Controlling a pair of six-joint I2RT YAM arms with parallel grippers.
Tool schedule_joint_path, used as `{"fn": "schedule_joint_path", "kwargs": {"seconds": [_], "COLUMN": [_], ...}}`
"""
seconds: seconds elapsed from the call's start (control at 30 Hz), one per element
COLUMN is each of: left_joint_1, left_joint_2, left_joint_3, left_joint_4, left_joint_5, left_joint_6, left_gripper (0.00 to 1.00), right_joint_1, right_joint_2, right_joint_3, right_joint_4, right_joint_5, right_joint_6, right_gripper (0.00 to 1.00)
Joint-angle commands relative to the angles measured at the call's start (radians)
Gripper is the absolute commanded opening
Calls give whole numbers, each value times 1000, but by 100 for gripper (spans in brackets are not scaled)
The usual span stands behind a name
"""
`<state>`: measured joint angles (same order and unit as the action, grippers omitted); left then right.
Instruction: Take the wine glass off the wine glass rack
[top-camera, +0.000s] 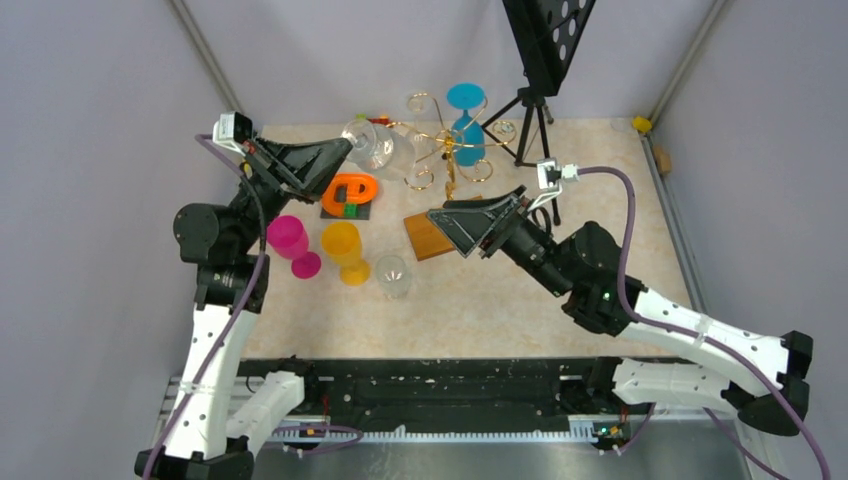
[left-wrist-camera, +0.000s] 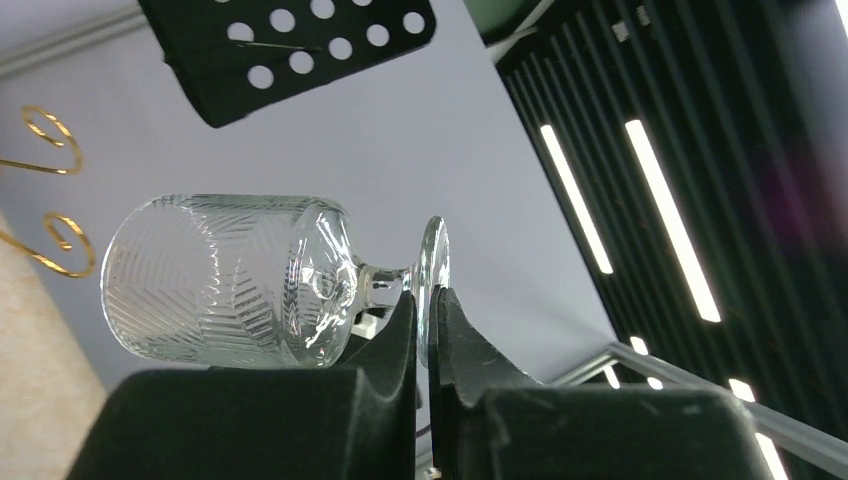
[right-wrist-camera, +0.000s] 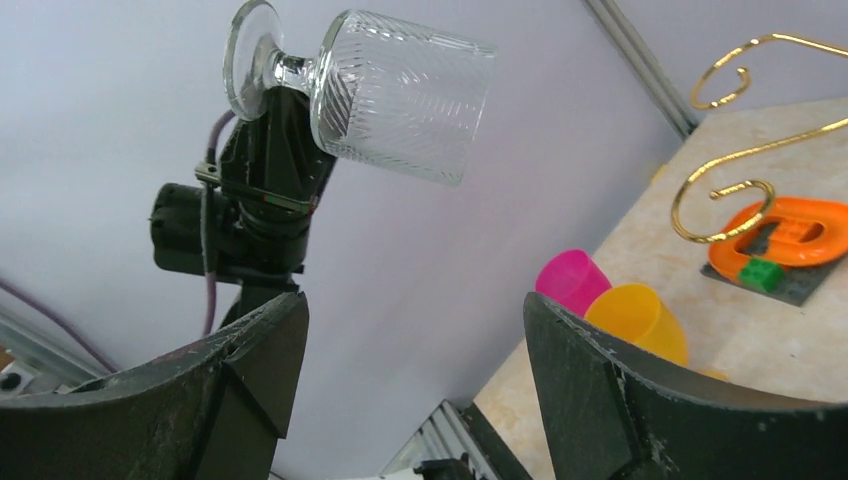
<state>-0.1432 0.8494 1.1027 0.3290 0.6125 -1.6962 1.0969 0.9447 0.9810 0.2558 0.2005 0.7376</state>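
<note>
A clear ribbed wine glass (top-camera: 378, 147) lies sideways in the air to the left of the gold wine glass rack (top-camera: 450, 152), apart from its curled arms. My left gripper (left-wrist-camera: 430, 300) is shut on the edge of the glass's round foot (left-wrist-camera: 434, 262), and the bowl (left-wrist-camera: 225, 280) points toward the rack's gold curls (left-wrist-camera: 52, 150). A blue wine glass (top-camera: 466, 122) hangs upside down on the rack. My right gripper (top-camera: 447, 233) stands open and holds nothing, high over the rack's brown wooden base (top-camera: 424, 240). In its wrist view the held glass (right-wrist-camera: 400, 95) shows up high.
A pink glass (top-camera: 290, 240), a yellow glass (top-camera: 343, 248) and a clear glass (top-camera: 392, 275) stand on the table at front left. An orange ring toy on a dark plate (top-camera: 350, 192) lies under the left arm. A black tripod stand (top-camera: 530, 110) rises behind the rack at right.
</note>
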Motion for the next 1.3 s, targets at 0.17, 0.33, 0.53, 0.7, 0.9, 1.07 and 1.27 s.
{"fn": "schedule_joint_path", "kwargs": {"seconds": [0.17,0.33,0.53,0.7,0.9,1.07,1.27], "left_joint_1": [-30,-54,-76,-95,-108,-118,-125], "left_joint_2": [43,60,90,106,111,112,97], "left_joint_3": [22,3,-11,-18,-18,-21,-44], "left_joint_4": [269,305,344,359,360,361,376], "left_joint_5": [5,12,13,10,-3,-4,-27], "left_joint_6": [-292,-336,-362,-368,-356,-356,-376], "left_gripper": [0,0,0,0,0,0,0], "right_joint_1": [-6,-26,-193,-277,-288,-290,-293], "right_joint_2": [76,83,118,167,223,258,296], "right_joint_3": [-30,23,22,16,7,13,0], "right_joint_4": [436,386,414,559,719,813,1006], "right_joint_5": [96,103,-99,-352,-504,-570,-623], "right_joint_6": [-47,-79,98,172,248,289,326], "right_gripper": [82,82,82,78,71,54,36]}}
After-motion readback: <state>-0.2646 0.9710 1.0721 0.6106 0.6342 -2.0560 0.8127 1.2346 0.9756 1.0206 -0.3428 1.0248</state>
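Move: Ahead and to the left of the open right hand, the clear wine glass, held by its foot in the left fingers, has its bowl about 8 cm forward, 8 cm left and 5 cm up. The empty rack top is some 19 cm ahead of the right hand, barely right and 5 cm lower; the hanging blue glass, 24 cm ahead, 4 cm right, 12 cm lower. From the left hand, the bowl is level ahead, 6 cm right and 6 cm lower; the right fingers, 14 cm right, 8 cm back, 11 cm lower. Rising about 6 cm to the clear glass's bowl, the right hand first swings forward and slightly right, then comes back and left, turning its fingertips upward and some 20 degrees counter-clockwise. Its fingers close to about half their opening around the rim's near wall, without shutting. Still pinching the foot, the left hand brings the glass 3 cm right and turns clockwise. ##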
